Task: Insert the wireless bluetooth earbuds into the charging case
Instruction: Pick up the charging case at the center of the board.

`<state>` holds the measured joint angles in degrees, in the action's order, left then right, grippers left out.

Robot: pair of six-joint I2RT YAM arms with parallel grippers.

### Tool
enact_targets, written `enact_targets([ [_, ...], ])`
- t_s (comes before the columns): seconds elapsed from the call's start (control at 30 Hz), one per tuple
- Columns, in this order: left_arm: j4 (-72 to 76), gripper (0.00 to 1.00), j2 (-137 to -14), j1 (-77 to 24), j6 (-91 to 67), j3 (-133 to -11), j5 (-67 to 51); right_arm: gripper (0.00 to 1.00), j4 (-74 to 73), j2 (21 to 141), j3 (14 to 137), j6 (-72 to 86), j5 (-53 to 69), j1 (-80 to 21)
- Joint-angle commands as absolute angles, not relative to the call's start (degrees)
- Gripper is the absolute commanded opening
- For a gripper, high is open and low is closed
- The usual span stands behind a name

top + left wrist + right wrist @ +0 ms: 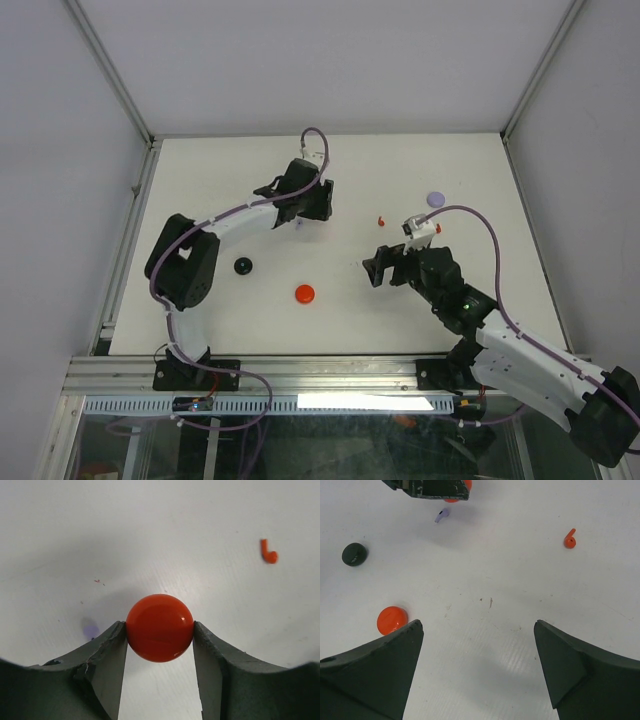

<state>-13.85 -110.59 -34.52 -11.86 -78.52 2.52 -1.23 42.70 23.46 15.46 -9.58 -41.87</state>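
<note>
My left gripper (159, 627) is shut on a glossy red round charging case (159, 628), its fingertips pressing on both sides, at the back middle of the table (312, 208). A red earbud (268, 552) lies to its right (381, 220), also in the right wrist view (570, 539). A pale lavender earbud (441, 515) lies just under the left gripper. My right gripper (478, 627) hangs open over bare table at centre right (385, 268), with nothing between its fingers.
A second red disc (305, 293) lies at the front middle (392, 620), a black disc (243, 265) to its left (354, 554), and a lavender disc (435, 198) at the back right. A small red piece (438, 229) sits by the right wrist. White walls enclose the table.
</note>
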Motion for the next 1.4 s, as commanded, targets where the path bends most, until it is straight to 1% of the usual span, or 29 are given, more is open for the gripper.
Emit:
enact_targets([
  [0.0,-11.43,0.47,-100.33,-36.78,-24.05,-74.8,3.22,0.95,2.69,41.69,25.47,16.47,-9.36,-41.66],
  [0.2,-11.91,0.47,-92.04,-39.09,-37.83,-68.83,2.84,0.94,12.01,41.53,22.28,16.35,-7.1,-41.61],
  [0.33,-11.81,0.48,-87.82,-40.97,-45.87,-65.95,5.24,0.92,19.22,43.71,20.58,14.25,-7.2,-41.57],
  [0.6,-10.82,0.52,-83.04,-43.95,-61.75,-62.12,9.59,0.87,35.2,53.69,20.28,12.78,-2.01,-41.62],
  [0.77,-7.24,0.49,-79.17,-45.45,-71.89,-57.04,13.9,0.8,46.63,59.45,19.5,16.21,1.71,-41.57],
  [0.9,-4.11,0.48,-76.38,-46.62,-77.44,-53.18,17.5,0.76,52.69,62.48,18.82,20.3,1.74,-41.62],
  [1.13,1.07,0.47,-74.62,-48.36,-83.53,-48.85,19.34,0.7,58.27,67.47,19.34,25.51,1.35,-41.73],
  [1.37,3.25,0.48,-74.15,-50.49,-86.88,-47.49,22.98,0.65,64.11,71.97,20.17,25.74,-0.02,-42.95],
])
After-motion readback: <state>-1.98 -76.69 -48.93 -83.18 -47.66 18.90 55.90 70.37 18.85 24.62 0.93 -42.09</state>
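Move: About 18 cm ahead, 14 cm to the left and 7 cm below the right hand is the red charging case, already pinched in the left hand's fingers. For the left hand the goal is the open right gripper, 17 cm back, 14 cm right and 7 cm higher. The lilac earbud lies 2 cm ahead, 7 cm left and 6 cm below the left hand; the other red case sits 17 cm back, 5 cm left at that level. A red earbud lies 20 cm straight ahead of the right hand, 13 cm below. Drawing back about 12 cm and rising nearly 10 cm, the left hand keeps its pinch on the case and carries it towards the right gripper, rolling it some 65 degrees counter-clockwise, chiefly about the fingers' own line. The right hand comes to meet it, mostly left with some rise and reach, rolling its left side up and narrowing its still open fingers by about a third. ##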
